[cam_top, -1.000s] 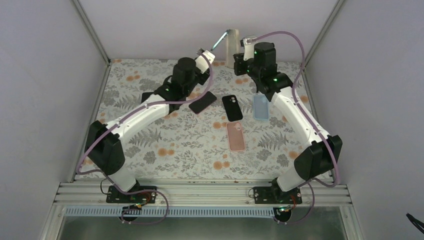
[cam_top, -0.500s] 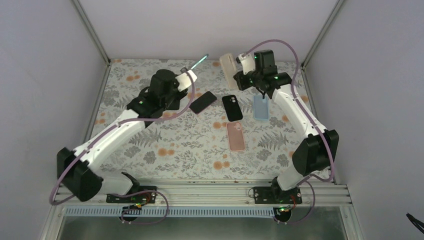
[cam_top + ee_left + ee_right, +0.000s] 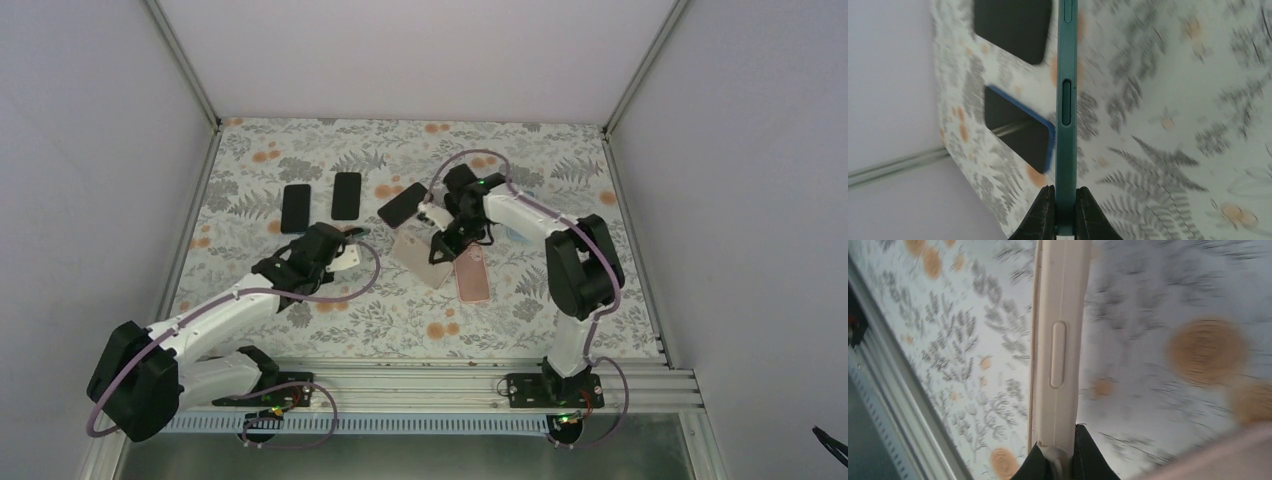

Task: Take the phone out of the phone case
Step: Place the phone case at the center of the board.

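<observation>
In the left wrist view, my left gripper (image 3: pixel 1064 212) is shut on the bottom end of a teal phone (image 3: pixel 1066 100), seen edge-on and held above the table. In the top view that gripper (image 3: pixel 345 250) hangs low over the near-left floral mat. My right gripper (image 3: pixel 1060 460) is shut on the edge of a beige phone case (image 3: pixel 1060 315), also seen edge-on. From above, the beige phone case (image 3: pixel 418 256) sits tilted at mid-table under the right gripper (image 3: pixel 446 238), just left of a pink case (image 3: pixel 472 272).
Two black phones (image 3: pixel 296 207) (image 3: pixel 346 195) lie side by side at the left; one shows a blue rim (image 3: pixel 1018 127) in the left wrist view. Another black phone (image 3: pixel 404 204) lies by the right arm. Grey walls enclose the table on three sides.
Both arms came down from the back of the table. The left swung to the near left with the teal phone. The right lowered the beige case to mid-table beside the pink case.
</observation>
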Action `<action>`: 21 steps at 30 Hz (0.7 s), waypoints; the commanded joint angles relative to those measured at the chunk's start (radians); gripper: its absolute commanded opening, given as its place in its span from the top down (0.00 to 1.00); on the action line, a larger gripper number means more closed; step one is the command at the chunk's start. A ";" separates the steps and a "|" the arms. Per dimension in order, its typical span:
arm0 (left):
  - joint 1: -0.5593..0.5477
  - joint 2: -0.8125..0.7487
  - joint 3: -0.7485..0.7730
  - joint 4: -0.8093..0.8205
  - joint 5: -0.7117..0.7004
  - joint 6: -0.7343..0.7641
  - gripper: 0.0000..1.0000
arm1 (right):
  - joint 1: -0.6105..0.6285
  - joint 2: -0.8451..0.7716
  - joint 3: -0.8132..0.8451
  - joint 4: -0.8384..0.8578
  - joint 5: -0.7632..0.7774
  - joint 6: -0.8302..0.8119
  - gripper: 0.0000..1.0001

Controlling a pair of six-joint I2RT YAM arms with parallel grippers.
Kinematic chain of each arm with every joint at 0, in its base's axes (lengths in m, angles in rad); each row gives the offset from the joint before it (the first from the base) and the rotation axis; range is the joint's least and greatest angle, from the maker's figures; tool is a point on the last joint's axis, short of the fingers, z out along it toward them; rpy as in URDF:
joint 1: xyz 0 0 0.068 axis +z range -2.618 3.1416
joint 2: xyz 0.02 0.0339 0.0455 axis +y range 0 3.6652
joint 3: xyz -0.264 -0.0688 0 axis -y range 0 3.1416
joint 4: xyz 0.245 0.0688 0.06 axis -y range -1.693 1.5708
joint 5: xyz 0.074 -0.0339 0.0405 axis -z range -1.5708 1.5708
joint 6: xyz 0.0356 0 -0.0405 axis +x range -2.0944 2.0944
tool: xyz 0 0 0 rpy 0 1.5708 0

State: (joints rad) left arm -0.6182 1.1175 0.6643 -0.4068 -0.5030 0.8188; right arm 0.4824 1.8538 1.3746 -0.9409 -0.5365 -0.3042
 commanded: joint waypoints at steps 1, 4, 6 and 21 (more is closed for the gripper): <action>-0.003 -0.039 -0.062 0.029 -0.074 0.052 0.98 | 0.068 0.030 -0.010 -0.015 -0.032 -0.017 0.96; -0.015 -0.025 -0.102 -0.026 -0.047 0.024 0.98 | 0.080 0.072 -0.012 -0.037 -0.018 -0.026 0.96; -0.033 -0.027 -0.117 -0.057 -0.026 0.007 0.98 | 0.079 0.092 -0.023 -0.040 -0.002 -0.028 0.96; -0.142 -0.062 0.017 -0.438 0.261 -0.150 0.26 | 0.069 0.049 -0.028 -0.127 0.108 -0.067 0.38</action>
State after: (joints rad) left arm -0.7540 1.0763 0.6071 -0.7345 -0.3138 0.7223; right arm 0.5556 1.9709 1.3430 -1.0115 -0.4755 -0.3443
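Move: The left hand holds the phone by its near end, on edge. The phone's resting spot is about 2 cm ahead, 9 cm to the right and 12 cm below. Some 19 cm ahead lie a blue-edged phone, 4 cm left, and a black phone 3 cm farther out, 9 cm right. The right hand holds the beige phone case; its central spot is about 1 cm ahead, 4 cm left and 8 cm below. A pink case lies level with this hand, 7 cm right. Both hands let go of what they hold. The right eases down about 5 cm and back 4 towards the middle of the board, then its fingers spread around the near end of the beige case. The left draws back some 9 cm and sinks 6, opening partway through and tipping about 20 degrees further down as it backs off the phone. ##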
